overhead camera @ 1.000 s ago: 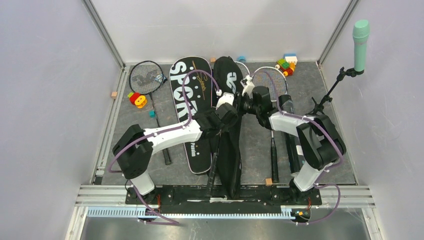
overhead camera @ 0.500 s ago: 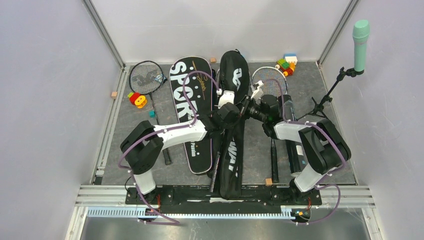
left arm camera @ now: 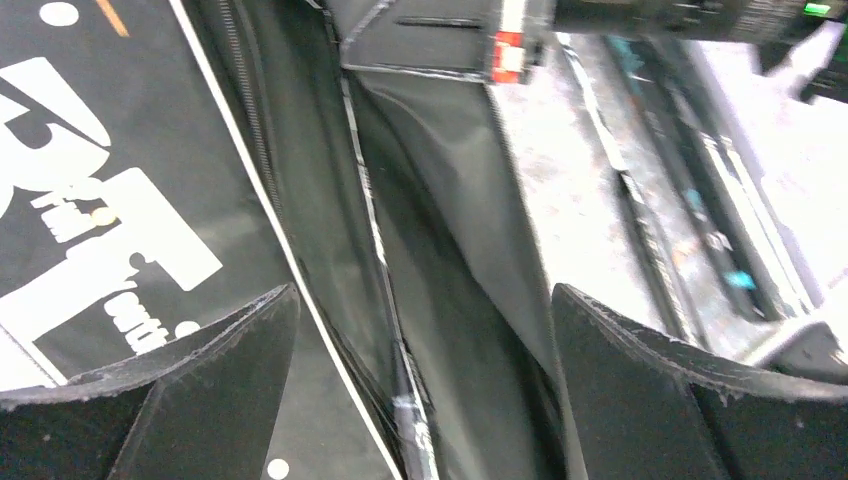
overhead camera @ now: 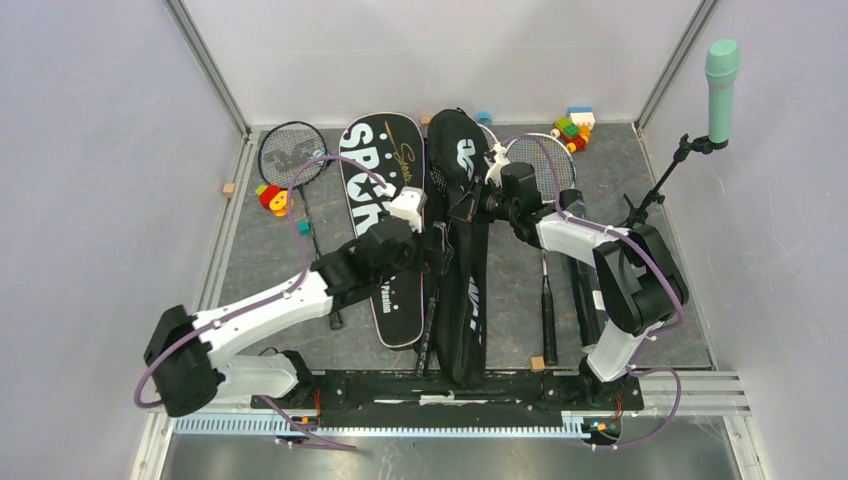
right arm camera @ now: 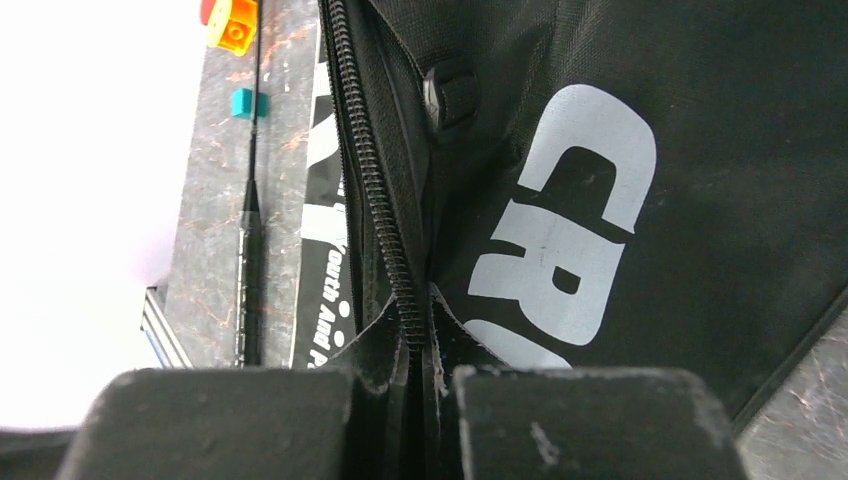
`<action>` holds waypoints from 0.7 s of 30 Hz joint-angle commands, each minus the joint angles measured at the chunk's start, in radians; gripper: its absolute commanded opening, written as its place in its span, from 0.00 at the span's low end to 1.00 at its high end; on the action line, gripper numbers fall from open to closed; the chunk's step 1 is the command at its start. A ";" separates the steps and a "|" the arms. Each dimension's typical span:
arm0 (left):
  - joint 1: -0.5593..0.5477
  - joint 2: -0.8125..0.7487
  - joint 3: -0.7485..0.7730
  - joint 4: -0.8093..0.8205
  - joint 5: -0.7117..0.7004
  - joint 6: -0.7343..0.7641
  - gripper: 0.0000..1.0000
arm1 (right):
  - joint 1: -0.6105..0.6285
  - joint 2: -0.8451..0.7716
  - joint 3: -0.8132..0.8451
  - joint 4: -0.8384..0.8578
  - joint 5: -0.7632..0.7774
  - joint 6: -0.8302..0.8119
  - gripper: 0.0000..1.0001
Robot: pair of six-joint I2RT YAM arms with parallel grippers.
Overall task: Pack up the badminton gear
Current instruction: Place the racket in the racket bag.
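The black "CROSSWAY" bag (overhead camera: 462, 300) lies lengthwise mid-table, its far end raised. My right gripper (overhead camera: 470, 205) (right arm camera: 432, 375) is shut on that bag's zip edge (right arm camera: 380, 200). Open and holding nothing, my left gripper (overhead camera: 425, 240) (left arm camera: 422, 295) hovers over the seam between this bag (left arm camera: 440, 200) and the flat "SPORT" bag (overhead camera: 375, 160) (left arm camera: 100, 200). A racket handle (overhead camera: 428, 330) pokes out between the bags. One racket (overhead camera: 291, 155) lies far left. Another racket (overhead camera: 545, 160) and a black tube (overhead camera: 585, 290) lie to the right.
A mint-green microphone (overhead camera: 720, 75) on a black stand stands at the far right. Coloured blocks (overhead camera: 572, 130) sit at the back right, a red-yellow toy (overhead camera: 273, 198) and a teal block (overhead camera: 303, 228) at the left. A wooden cube (overhead camera: 538, 362) lies near the front rail.
My left gripper has opened, let go of the CROSSWAY bag and drawn back to the left. The bag's far end has shifted back and forth. The right gripper stays shut on its zip edge.
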State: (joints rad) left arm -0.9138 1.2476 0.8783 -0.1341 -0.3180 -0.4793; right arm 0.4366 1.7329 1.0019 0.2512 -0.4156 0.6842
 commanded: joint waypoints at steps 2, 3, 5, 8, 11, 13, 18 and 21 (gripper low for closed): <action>-0.003 -0.047 -0.053 -0.096 0.355 -0.050 1.00 | -0.004 0.009 0.023 0.018 0.056 -0.002 0.00; -0.004 -0.043 -0.069 -0.097 0.373 -0.072 1.00 | -0.004 0.010 0.020 0.021 0.050 0.000 0.00; -0.005 -0.036 -0.108 -0.107 0.370 -0.097 0.98 | -0.002 0.010 0.011 0.033 0.030 0.000 0.00; -0.007 -0.026 -0.157 -0.104 0.353 -0.113 0.95 | -0.003 0.008 -0.001 0.034 0.019 -0.006 0.00; -0.015 0.012 -0.173 -0.065 0.367 -0.126 0.88 | -0.002 0.004 -0.023 0.051 0.015 -0.005 0.00; -0.024 0.046 -0.175 -0.028 0.386 -0.136 0.83 | -0.002 0.004 -0.042 0.066 0.014 0.000 0.00; -0.053 0.125 -0.174 0.009 0.355 -0.162 0.68 | -0.002 0.011 -0.072 0.088 -0.002 0.012 0.00; -0.071 0.170 -0.157 -0.006 0.263 -0.159 0.61 | 0.001 0.013 -0.085 0.103 -0.003 0.020 0.00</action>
State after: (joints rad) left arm -0.9634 1.3750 0.6956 -0.1764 0.0269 -0.6003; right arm 0.4366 1.7462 0.9310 0.2836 -0.3901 0.6910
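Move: The racket's handle, lying in the near part of the open racket bag, is about 16 cm back of the left hand, roughly in line sideways and some 15 cm below. The racket bag's middle lies about 4 cm ahead and 5 cm right of that hand; the SPORT bag's middle is about 8 cm ahead and 10 cm left, both low on the table. From the right hand, the handle is roughly 26 cm back, 11 cm left and 10 cm below. Back and then steeply down, the left hand comes in over the front end of the racket's handle, travelling about 10 cm back and 12 cm down while its fingers tip down some 25 degrees, turn slightly clockwise and narrow from wide open to roughly two thirds. The right hand keeps its pinch on the bag's zippered edge and sinks about 3 cm. ##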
